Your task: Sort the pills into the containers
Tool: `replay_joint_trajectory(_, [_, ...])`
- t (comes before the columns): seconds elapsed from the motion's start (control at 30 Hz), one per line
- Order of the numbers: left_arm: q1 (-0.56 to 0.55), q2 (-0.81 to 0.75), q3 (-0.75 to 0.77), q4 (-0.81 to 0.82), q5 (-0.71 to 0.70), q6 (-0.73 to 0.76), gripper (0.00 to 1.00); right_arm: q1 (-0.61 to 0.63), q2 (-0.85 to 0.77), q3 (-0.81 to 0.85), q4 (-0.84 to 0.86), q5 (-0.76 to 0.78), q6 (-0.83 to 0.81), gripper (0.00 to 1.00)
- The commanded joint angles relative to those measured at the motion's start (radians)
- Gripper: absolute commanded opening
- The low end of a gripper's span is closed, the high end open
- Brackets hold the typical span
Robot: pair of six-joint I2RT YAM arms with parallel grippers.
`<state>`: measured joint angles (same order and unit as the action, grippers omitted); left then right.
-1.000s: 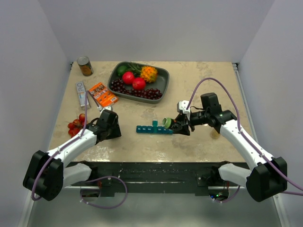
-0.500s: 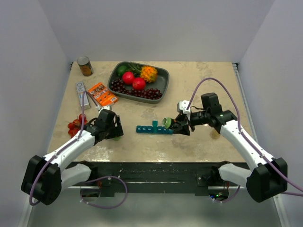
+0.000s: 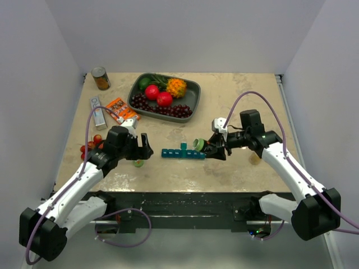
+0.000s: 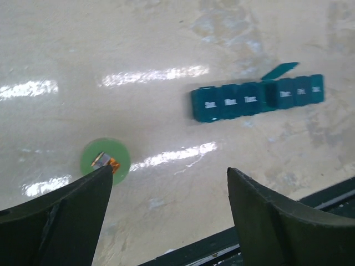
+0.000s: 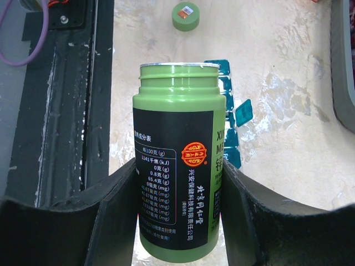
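The teal pill organizer (image 3: 183,153) lies at the table's middle front, with one lid standing open (image 4: 280,70); it also shows in the left wrist view (image 4: 258,97) and, partly hidden behind the bottle, in the right wrist view (image 5: 228,116). My right gripper (image 3: 212,149) is shut on an uncapped green pill bottle (image 5: 177,160), tilted with its mouth (image 3: 198,145) over the organizer's right end. The bottle's green cap (image 3: 137,163) lies on the table left of the organizer. My left gripper (image 3: 143,147) is open and empty above the cap (image 4: 105,158). No pills show.
A dark grey fruit tray (image 3: 193,96) stands at the back centre. A can (image 3: 101,78), a white tube (image 3: 98,112) and an orange packet (image 3: 120,110) lie back left. Red cherry tomatoes (image 3: 88,147) sit at the left edge. The black front rail (image 3: 185,202) borders the table.
My left arm has lifted, leaving the green cap lying on the table, and its jaws now stand open. The right arm and bottle have barely moved.
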<state>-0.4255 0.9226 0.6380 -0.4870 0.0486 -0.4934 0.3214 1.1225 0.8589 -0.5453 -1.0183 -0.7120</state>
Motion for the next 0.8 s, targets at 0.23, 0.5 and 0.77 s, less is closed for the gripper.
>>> replay_joint_trajectory(0.23, [0.005, -0.122, 0.046, 0.102, 0.223, 0.070, 0.89, -0.019, -0.050, 0.049, 0.042, -0.068, 0.054, 0.00])
replay_joint_trajectory(0.5, [0.005, -0.165, 0.055, 0.195, 0.348, 0.004, 0.89, -0.027, -0.049, 0.065, 0.045, -0.055, 0.072, 0.00])
replay_joint_trajectory(0.77, [0.005, -0.172, 0.039, 0.362, 0.491, -0.138, 0.89, -0.035, -0.036, 0.111, 0.031, -0.035, 0.094, 0.00])
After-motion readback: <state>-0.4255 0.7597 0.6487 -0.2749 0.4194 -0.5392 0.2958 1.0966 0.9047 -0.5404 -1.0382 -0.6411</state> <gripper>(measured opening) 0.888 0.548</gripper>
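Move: The open green bottle, gripped in the right hand, lies some 21 cm to the left hand's right, about 2 cm nearer the robot and roughly 7 cm higher; its middle is about 2 cm left of the right hand point. The pill box is about 14 cm right of the left hand, 3 cm ahead and 8 cm below. The green cap lies about 4 cm left of the left hand, level with it fore and aft, 9 cm down. Open left hand rises some 10 cm, swinging 6 cm right towards the bottle the right hand keeps gripping. ##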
